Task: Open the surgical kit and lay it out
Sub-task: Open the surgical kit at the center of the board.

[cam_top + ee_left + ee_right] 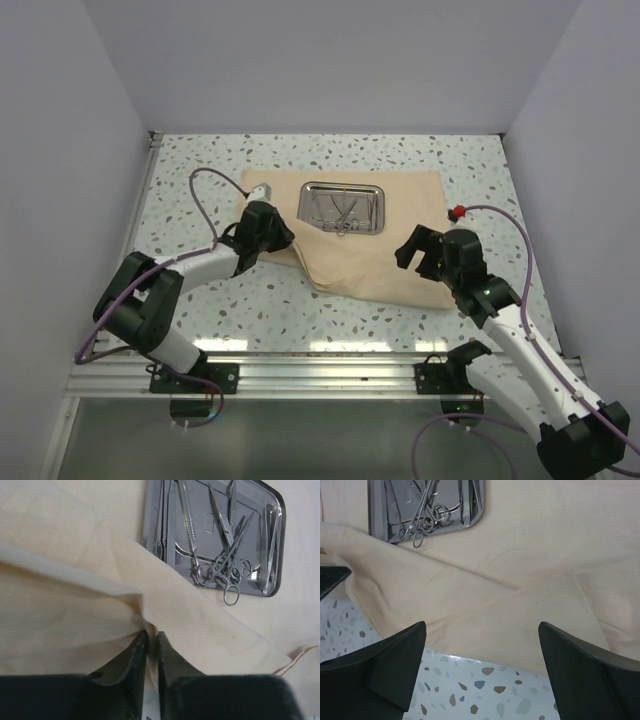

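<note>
The surgical kit lies on the table: a beige cloth wrap (400,250) spread out, with a shiny steel tray (312,190) on its far part. Several thin silver scissor-like instruments (227,565) lie in the tray (281,525). My left gripper (152,634) is shut on a raised fold of the cloth (65,610) at its left side, just left of the tray. My right gripper (482,630) is open over the near edge of the cloth (530,555), with cloth and speckled table between its fingers. The tray (450,495) shows at the upper left of the right wrist view.
The speckled table (200,160) is enclosed by pale walls on three sides. A small red cable plug sits on my right arm's wrist and a small grey camera on my left arm's wrist. An aluminium rail (320,365) runs along the near edge.
</note>
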You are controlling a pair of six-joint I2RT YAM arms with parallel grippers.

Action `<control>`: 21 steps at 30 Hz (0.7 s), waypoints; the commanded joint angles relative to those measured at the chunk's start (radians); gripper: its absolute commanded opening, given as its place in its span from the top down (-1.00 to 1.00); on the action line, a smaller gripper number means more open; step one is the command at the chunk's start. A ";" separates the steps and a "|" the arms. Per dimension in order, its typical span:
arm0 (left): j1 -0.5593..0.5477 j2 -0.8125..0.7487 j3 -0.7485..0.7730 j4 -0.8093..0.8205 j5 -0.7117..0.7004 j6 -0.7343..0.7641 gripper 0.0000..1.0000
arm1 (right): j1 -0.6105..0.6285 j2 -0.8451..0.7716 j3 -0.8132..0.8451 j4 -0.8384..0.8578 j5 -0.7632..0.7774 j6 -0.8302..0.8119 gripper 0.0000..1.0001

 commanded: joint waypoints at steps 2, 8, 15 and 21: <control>-0.009 0.047 0.017 0.072 0.031 0.002 0.92 | -0.002 0.005 -0.002 0.038 -0.014 -0.018 -0.97; -0.009 0.074 -0.008 0.116 0.045 0.019 1.00 | -0.001 0.016 -0.006 0.044 -0.014 -0.016 -0.97; -0.027 -0.080 0.015 -0.006 -0.071 0.091 1.00 | -0.001 0.020 -0.011 0.057 -0.017 -0.015 -0.97; -0.058 -0.289 0.046 -0.216 -0.182 0.135 1.00 | -0.002 0.013 -0.011 0.060 -0.031 -0.013 -0.97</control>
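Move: The cloth's raised fold lies right between the left hand's half-closed fingertips, only about 1 cm lower. The instrument tray's middle is some 11 cm to that hand's right and 7 cm ahead, with the scissors' rings about 11 cm right and 3 cm ahead, both roughly 4 cm down. From the idle right hand, the fold is about 25 cm to the left, 8 cm ahead and 9 cm below. The cloth's fold is pinched as the left fingers shut on it while the hand sinks about 2 cm. After a short hold low down, the hand lifts the fold quickly, some 8 cm up from the lowest point, easing a little back and left, away from the tray, with the fingers tipping slightly further down. ##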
